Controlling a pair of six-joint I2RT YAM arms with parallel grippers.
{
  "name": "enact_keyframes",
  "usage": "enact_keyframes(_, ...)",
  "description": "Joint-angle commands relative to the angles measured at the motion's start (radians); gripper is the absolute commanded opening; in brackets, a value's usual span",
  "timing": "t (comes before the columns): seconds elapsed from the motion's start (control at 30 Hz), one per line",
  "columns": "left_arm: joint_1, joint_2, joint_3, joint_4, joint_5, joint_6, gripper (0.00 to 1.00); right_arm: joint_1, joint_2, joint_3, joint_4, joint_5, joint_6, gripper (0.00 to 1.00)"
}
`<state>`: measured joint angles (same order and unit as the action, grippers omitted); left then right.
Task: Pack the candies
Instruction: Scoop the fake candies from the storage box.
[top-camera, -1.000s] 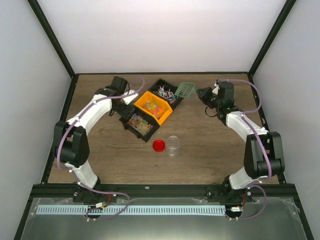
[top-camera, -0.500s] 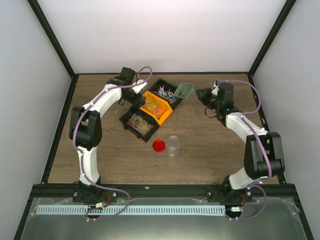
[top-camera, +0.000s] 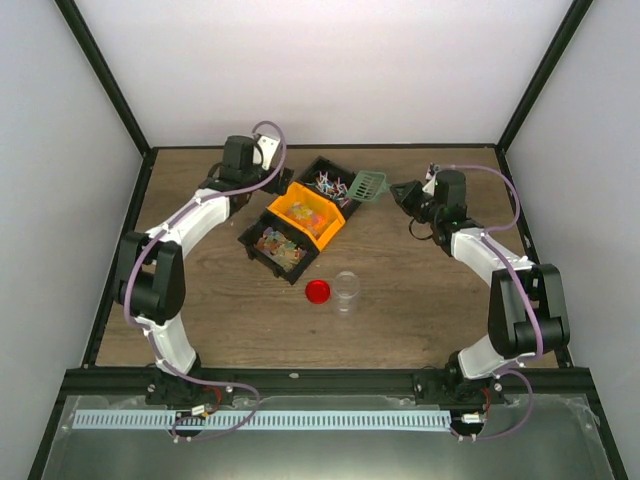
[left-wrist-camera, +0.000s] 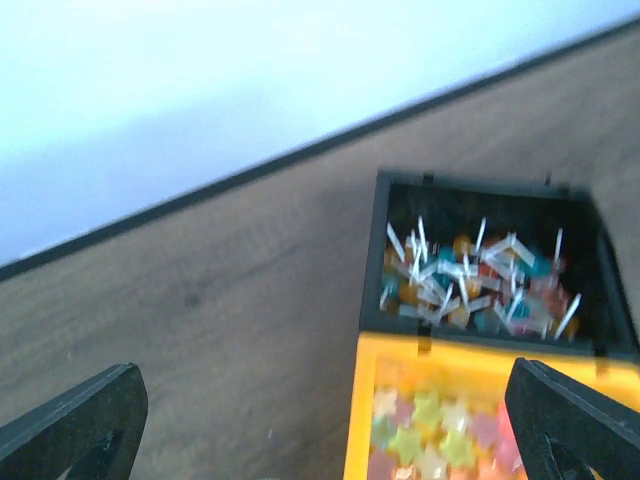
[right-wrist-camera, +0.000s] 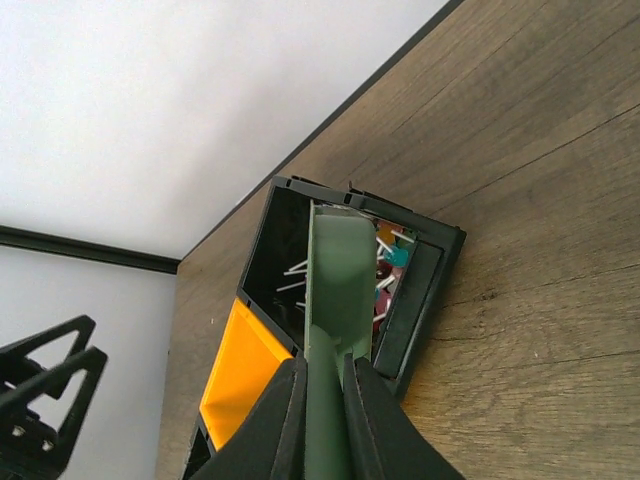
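Note:
The candies lie in three joined bins. Thin stick candies (left-wrist-camera: 470, 275) fill the back black bin (top-camera: 325, 183), star candies (left-wrist-camera: 440, 440) the orange bin (top-camera: 310, 212), and mixed candies the front black bin (top-camera: 274, 245). My left gripper (top-camera: 265, 178) hovers at the bins' left end. Its fingers (left-wrist-camera: 85, 420) stand wide apart with nothing between them. My right gripper (right-wrist-camera: 325, 375) is shut on the handle of the green scoop (right-wrist-camera: 342, 270). The scoop's head (top-camera: 368, 184) hangs over the right end of the back black bin. A clear jar (top-camera: 347, 290) stands upright in front of the bins.
A round red lid (top-camera: 318, 291) lies on the wooden table just left of the jar. White walls and a black frame close in the back and both sides. My left gripper also shows at the left edge of the right wrist view.
My left gripper has opened wider and its arm has swung about near the bins' back-left end. The scoop in my right gripper has dipped slightly toward the back bin.

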<state>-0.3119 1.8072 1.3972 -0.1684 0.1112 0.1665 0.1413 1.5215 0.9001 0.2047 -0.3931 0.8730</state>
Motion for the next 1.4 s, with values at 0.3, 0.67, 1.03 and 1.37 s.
enact_keyframes(0.3, 0.025, 0.042, 0.043, 0.201, 0.200, -0.210, 1.00, 0.006, 0.005, 0.008, 0.010, 0.001, -0.031, 0.01)
enact_keyframes(0.67, 0.030, 0.191, 0.235, -0.297, 0.114, 0.126, 0.82, 0.003, 0.016, 0.006, 0.018, -0.017, -0.019, 0.01)
enact_keyframes(1.03, 0.029, 0.252, 0.211, -0.360, 0.100, 0.143, 0.59, 0.006, 0.015, 0.006, 0.028, -0.027, -0.003, 0.02)
enact_keyframes(1.37, 0.028, 0.296, 0.206, -0.376, 0.128, 0.124, 0.39, 0.016, 0.011, 0.027, 0.006, -0.010, -0.012, 0.02)
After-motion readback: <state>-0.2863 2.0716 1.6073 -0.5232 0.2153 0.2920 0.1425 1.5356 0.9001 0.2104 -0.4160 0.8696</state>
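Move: Nearly straight below the open left hand, some 2 cm farther out and 14 cm down, is the outer-left wall of the storage box's orange middle compartment. The orange compartment's middle lies about 4 cm back and 7 cm right of this hand. The lollipop compartment is roughly 5 cm ahead and 13 cm right, the other black compartment 14 cm back, level sideways. From the right hand, that wall lies about 28 cm left and 7 cm ahead. Rising first by about 5 cm, with a small reach forward and to the right and the wrist rolling, the left hand then turns back and sinks some 16 cm, drawing slightly back and left, down to the orange compartment's outer-left wall. The wrist tips about 30 degrees steeper on the way down as the fingers close from wide open to roughly half, one on each side of the wall. The right hand keeps the scoop nearly still by the lollipop compartment. ##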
